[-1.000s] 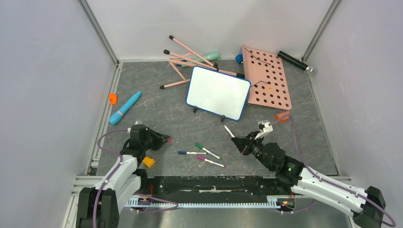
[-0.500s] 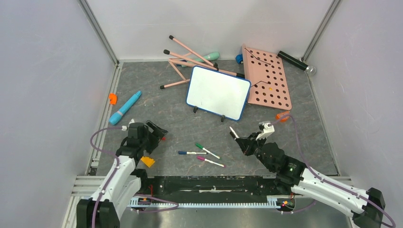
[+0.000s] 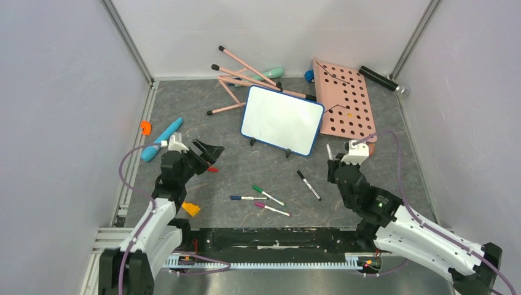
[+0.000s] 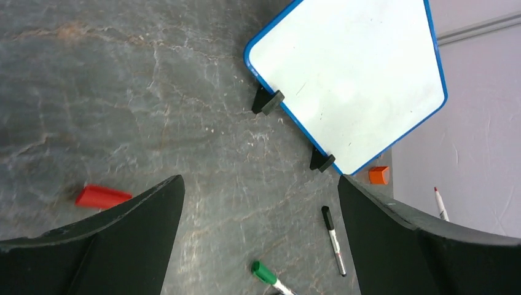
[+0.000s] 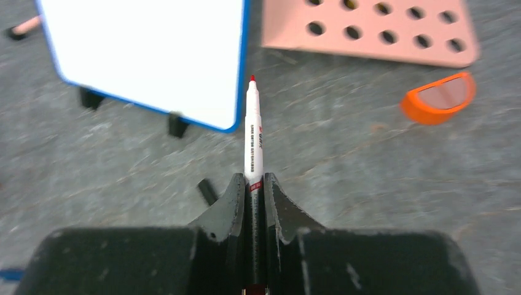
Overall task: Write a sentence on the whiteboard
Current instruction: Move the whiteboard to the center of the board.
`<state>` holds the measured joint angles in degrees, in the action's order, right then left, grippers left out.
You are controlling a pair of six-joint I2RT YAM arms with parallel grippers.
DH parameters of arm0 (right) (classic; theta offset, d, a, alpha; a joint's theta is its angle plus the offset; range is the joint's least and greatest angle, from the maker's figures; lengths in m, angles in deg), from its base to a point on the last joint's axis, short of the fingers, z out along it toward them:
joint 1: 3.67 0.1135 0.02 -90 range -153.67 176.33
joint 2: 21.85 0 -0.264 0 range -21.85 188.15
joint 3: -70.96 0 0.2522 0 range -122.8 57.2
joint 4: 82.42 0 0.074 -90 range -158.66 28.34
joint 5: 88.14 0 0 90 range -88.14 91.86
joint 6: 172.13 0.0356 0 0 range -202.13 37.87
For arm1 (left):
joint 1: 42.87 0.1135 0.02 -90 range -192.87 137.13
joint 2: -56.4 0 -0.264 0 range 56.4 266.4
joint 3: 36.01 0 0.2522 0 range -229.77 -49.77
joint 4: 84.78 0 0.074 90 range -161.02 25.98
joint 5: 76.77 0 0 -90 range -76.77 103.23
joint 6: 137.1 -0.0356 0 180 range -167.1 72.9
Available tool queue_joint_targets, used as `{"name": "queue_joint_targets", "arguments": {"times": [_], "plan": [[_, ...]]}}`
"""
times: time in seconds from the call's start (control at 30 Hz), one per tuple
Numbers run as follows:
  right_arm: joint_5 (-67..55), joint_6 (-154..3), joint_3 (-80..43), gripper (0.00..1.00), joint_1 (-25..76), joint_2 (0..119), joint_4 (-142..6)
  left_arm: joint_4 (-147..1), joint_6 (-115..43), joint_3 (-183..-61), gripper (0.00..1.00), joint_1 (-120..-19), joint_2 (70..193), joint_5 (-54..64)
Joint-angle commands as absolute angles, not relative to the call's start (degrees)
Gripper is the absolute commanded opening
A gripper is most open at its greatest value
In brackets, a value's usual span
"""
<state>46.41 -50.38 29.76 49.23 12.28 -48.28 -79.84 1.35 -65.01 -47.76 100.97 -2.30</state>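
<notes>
The whiteboard (image 3: 282, 120) stands tilted on its black feet mid-table, blue-rimmed, its face blank; no sentence shows on it. My right gripper (image 3: 335, 166) is shut on an uncapped red marker (image 5: 253, 135), its red tip pointing past the whiteboard's (image 5: 147, 55) near right corner, towards the pegboard. My left gripper (image 3: 207, 153) hangs open above the table left of the board, nothing between its jaws (image 4: 259, 184). A red cap (image 4: 101, 196) lies on the table beside its left finger.
Black (image 3: 309, 184), green (image 3: 267, 195), blue (image 3: 246, 198) and magenta (image 3: 270, 209) markers lie in front of the board. A pink pegboard (image 3: 344, 98) lies right of it, pink sticks (image 3: 242, 77) behind. An orange half-ring (image 5: 439, 98), a blue tube (image 3: 161, 139) and an orange wedge (image 3: 191, 209) are scattered about.
My left gripper opened, let the red cap drop to the table and rose away from it. My right gripper swung right and farther with the red marker, towards the pegboard.
</notes>
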Motion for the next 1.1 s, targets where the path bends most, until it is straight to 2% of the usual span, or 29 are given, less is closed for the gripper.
{"name": "queue_joint_targets", "arguments": {"times": [0.0,0.13,0.3,0.47,0.73,0.93,1.07], "plan": [[50.1,-58.2,22.1,0.00,42.4,17.5,-45.6,-99.2,-2.9,-67.9,1.00,-47.5,110.8,-5.7],[48.2,-65.0,15.6,0.00,36.7,21.8,-48.5,-110.6,-2.1,-72.4,1.00,-47.6,123.0,-7.7],[40.0,-71.3,5.3,0.00,28.4,29.9,-51.5,-124.7,-1.7,-79.9,0.99,-47.6,138.9,-13.1],[27.2,-72.2,-1.7,0.00,18.4,37.7,-56.3,-126.0,-2.1,-91.4,0.97,-47.6,152.3,-20.6],[2.5,-69.0,-5.3,0.00,6.8,48.4,-69.5,-131.8,0.9,-103.7,0.99,-47.6,167.0,-27.7],[-13.8,-64.8,-9.1,0.00,2.6,59.3,-77.4,-133.3,1.4,-109.3,0.99,-47.7,173.8,-29.6],[-17.5,-63.6,-11.2,0.00,2.3,64.7,-80.8,-132.0,0.7,-112.9,0.99,-47.9,177.6,-31.1]]}}
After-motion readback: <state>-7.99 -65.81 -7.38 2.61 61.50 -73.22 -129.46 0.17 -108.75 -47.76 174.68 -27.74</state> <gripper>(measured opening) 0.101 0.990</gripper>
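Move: The whiteboard on its easel has its middle some 19 cm ahead of the open left hand and 25 cm to its right, a couple of cm lower. From the right hand it is about 24 cm ahead, 17 cm left and 6 cm lower. The red cap lies 11 cm below the left hand, roughly 3 cm back and 2 cm left. The pink pegboard is 36 cm ahead and 9 cm right of the right hand, about 11 cm lower. Still gripping the uncapped red marker, the right hand rises some 12 cm while reaching forward about 24 cm, bowing out right and back left around the whiteboard's right side, then sinks slightly. Meanwhile the wide-open left hand reaches forward about 22 cm and 8 cm right towards the board's left edge, pitching its fingers up and turning some 25 degrees clockwise. ##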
